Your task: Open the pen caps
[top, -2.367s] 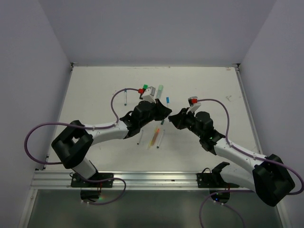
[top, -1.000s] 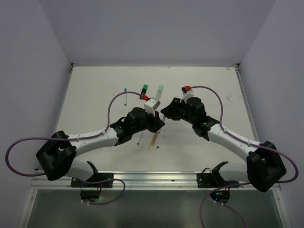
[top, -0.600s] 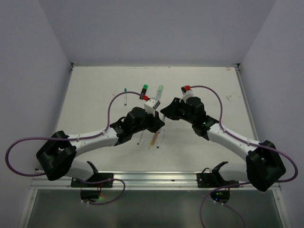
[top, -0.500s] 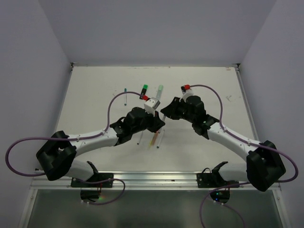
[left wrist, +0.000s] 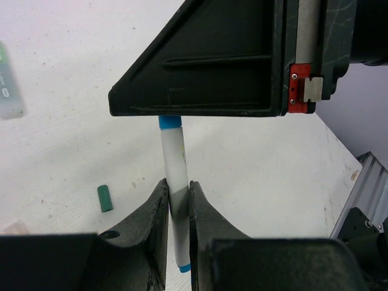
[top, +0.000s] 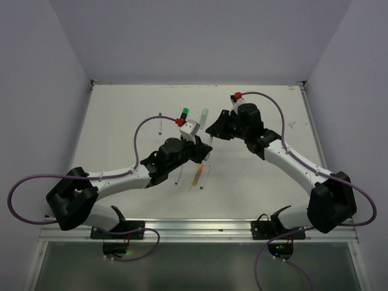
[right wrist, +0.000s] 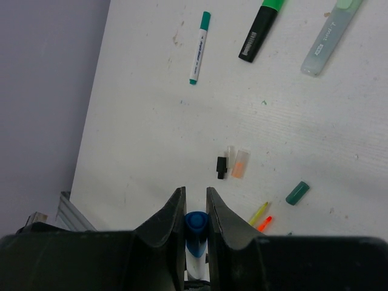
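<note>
A white pen (left wrist: 173, 163) with blue ends stands upright above the table, and my left gripper (left wrist: 177, 194) is shut on its barrel. My right gripper (right wrist: 195, 209) is shut on its blue pen cap (right wrist: 195, 223), and the white barrel shows just under the cap. From the left wrist, the right gripper's black body (left wrist: 206, 66) covers the pen's top down to a blue band (left wrist: 170, 122). In the top view the two grippers (top: 203, 151) (top: 213, 133) meet tip to tip over the middle of the table. Loose caps lie below: dark green (right wrist: 297, 193), black (right wrist: 221, 167) and clear orange (right wrist: 240, 163).
On the far side lie a green-capped white pen (right wrist: 199, 48), a black marker with a bright green cap (right wrist: 260, 30) and a pale mint highlighter (right wrist: 330, 33). Uncapped thin pens (top: 198, 176) lie under the left gripper. The white table (top: 121, 121) ends in a metal rail (top: 182, 227) nearest the bases.
My right jaws have closed on the blue cap, and the right wrist has risen and shifted toward the far side. The left gripper keeps its hold on the barrel.
</note>
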You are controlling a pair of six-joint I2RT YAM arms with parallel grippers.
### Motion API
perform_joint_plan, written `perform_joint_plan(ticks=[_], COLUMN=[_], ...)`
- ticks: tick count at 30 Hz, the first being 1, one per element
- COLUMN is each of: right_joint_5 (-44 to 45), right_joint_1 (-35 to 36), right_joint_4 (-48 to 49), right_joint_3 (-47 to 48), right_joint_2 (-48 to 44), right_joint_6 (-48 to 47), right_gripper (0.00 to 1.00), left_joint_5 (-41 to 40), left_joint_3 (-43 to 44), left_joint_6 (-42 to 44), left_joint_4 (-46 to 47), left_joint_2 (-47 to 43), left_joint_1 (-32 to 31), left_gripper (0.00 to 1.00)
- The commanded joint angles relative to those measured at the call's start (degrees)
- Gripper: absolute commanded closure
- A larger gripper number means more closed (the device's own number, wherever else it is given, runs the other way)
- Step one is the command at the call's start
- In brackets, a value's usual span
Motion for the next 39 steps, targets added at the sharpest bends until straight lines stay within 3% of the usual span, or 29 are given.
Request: perform_joint_plan(ticks=[1,21,30,34,39], right_joint_5=[11.74,7.09,6.82,8.39,10.24], right_joint_1=[-6.36,-11.81,-11.81,-11.72,-11.46], right_joint_4=[19.76,26.89,10.47,1.34,-2.11], right_joint_3=[11.01,15.68,7.60,4.34,-0.40], right_joint_2=[-0.32,-0.06,-1.29,0.64,2.93], right_joint_6=[-1.02,4.08,-0.48,-3.12,-3.13], right_gripper=[1.00,1.00,1.00,1.00,1.00], left_joint_5=[13.29,12.78,5.66,2.49,-3.82], left_joint_3=[-4.91,-9.75,-4.57,1.83,10.01], left_joint_6=[-1.43,-1.35,-3.54,-7.49,-10.66], left_joint_4=[-12.77,-10.31,-15.48,-18.48,-25.42], left_joint_2=[0.94,-2.74,-2.32,3.39,11.46], left_joint_1=[-5.34,-5.60,-5.60,-5.86,-7.18], left_gripper=[1.00,1.00,1.00,1.00,1.00])
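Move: The left gripper grips the blue pen's body; the right has its cap. From the left hand, the uncapped green pen lies almost straight below, about 16 cm down, the orange pen some 4 cm left and level with it, the loose green cap about 8 cm ahead. From the right hand, that green cap is almost straight below, roughly 20 cm down and 1 cm ahead; the grey highlighter is about 23 cm ahead and 2 cm left. Keep both grips shut and pull cap and pen apart, both hands straining slightly upward and forward until they spring apart. Let the left recoil back and down about 13 cm, then bring it some 4 cm forward and slightly right, low by the uncapped pens, fingers tipping down. Let the right shoot up 20 cm, forward and right, then sink back to its starting height. ##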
